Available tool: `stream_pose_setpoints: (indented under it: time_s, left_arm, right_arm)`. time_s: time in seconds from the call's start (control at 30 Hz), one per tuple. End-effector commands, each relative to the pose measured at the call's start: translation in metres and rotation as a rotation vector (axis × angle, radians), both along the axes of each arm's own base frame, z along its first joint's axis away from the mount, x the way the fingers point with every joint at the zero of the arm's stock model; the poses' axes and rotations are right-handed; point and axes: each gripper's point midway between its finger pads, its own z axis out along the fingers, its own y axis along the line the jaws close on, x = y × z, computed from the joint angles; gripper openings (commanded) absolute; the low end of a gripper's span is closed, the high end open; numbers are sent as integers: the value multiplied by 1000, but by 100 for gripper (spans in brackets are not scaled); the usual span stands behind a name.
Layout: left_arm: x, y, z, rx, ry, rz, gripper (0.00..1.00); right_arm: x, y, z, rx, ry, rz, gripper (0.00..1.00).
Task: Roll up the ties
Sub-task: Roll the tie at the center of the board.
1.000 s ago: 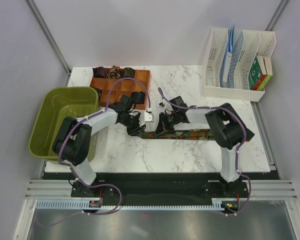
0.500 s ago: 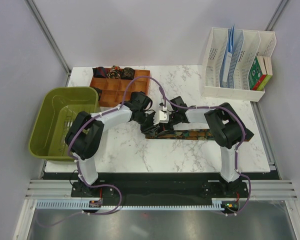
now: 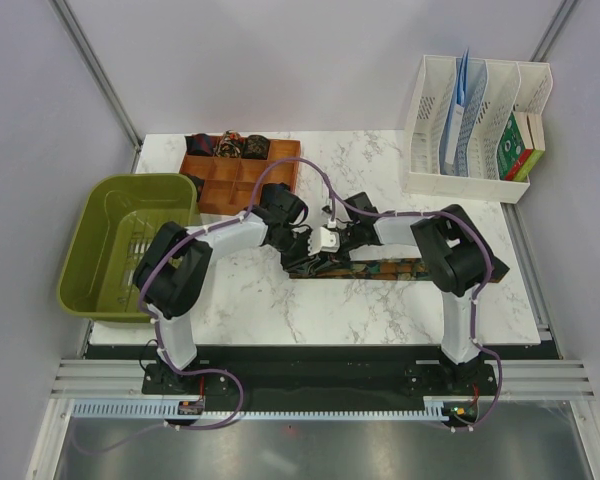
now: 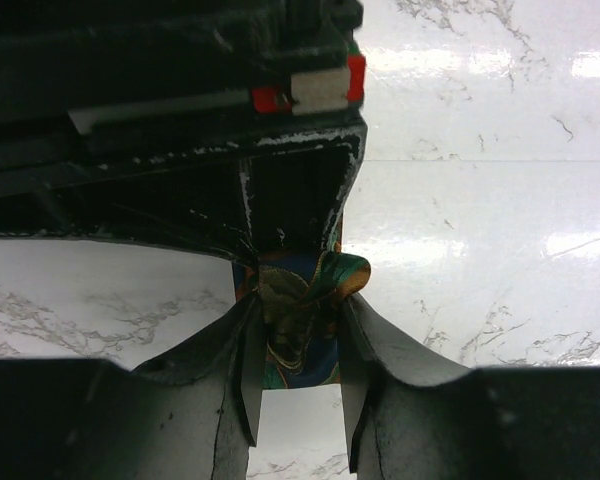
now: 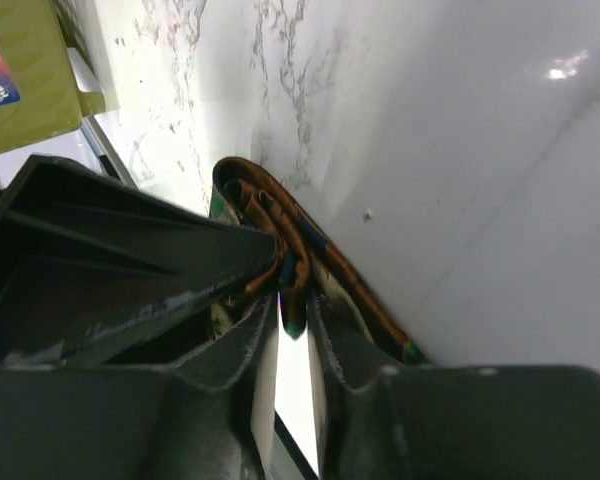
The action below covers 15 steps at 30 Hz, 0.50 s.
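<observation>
One of the ties [image 3: 420,268], dark with orange-green patterning, lies flat across the table with its left end bunched into a small roll [image 3: 308,266]. Both grippers meet at that roll. My left gripper [image 3: 305,258] [image 4: 300,312] is shut on the patterned roll [image 4: 302,335], which sits squeezed between its fingers. My right gripper [image 3: 327,252] [image 5: 293,305] faces it from the other side. Its jaws are slightly apart, and a fold of the tie [image 5: 295,285] hangs between the pads with a slit of light beside it.
A wooden compartment tray [image 3: 242,178] stands behind, with several rolled ties [image 3: 228,146] in its back row. A green bin [image 3: 110,240] overhangs the table's left edge. A white file organizer [image 3: 470,120] stands at the back right.
My left arm has swung right, from left of the tie's end, so that its gripper now sits on the roll. My right gripper's jaws have eased apart from shut.
</observation>
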Motion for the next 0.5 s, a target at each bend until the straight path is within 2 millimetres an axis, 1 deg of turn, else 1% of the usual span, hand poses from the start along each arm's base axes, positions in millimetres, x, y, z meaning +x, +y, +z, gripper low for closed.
stream_pose_setpoints:
  time_s: [0.0,0.03,0.07,0.13,0.23,0.3,0.33,0.47]
  left_arm:
    - [-31,28,-43,159,122,9,39]
    - [-29,27,-42,156,119,10,39]
    - [-29,26,-43,155,121,11,39]
    - [-28,25,-43,155,124,13,39]
    - [-27,25,-44,162,126,10,40]
    - [-27,25,-44,162,126,10,40]
    - [-26,25,-44,163,125,9,40]
    - [-26,23,-42,156,127,10,43]
  right_arm:
    - [6,-15,29,46,-32,-7,34]
    - [9,-19,37,59,-45,-15,36]
    - [9,-21,40,62,-49,-15,40]
    - [9,-28,48,67,-54,-13,42]
    - [5,-31,54,76,-52,-17,44]
    - [6,-29,53,95,-54,-31,44]
    - [5,-26,54,107,-25,-52,44]
    - [5,-15,46,144,-21,-78,44]
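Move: The folded start of the tie's roll sits practically at both hands: between the right fingertips, about 1 cm to their left, and between the left fingers, about 1 cm below them. The tie's flat tail stretches away to the right, its middle some 13 cm right of the right hand and 1 cm back. From that hand the black rolled tie in the tray stands about 15 cm ahead and 8 cm left. Keep opening the right fingers to a bit under half and draw them off the folded tie: about 3 cm to the right and slightly forward while rising some 4 cm, then easing slightly back and left at the end. Leave the left gripper where it is, its fingers straddling the fold with their gap unchanged. ##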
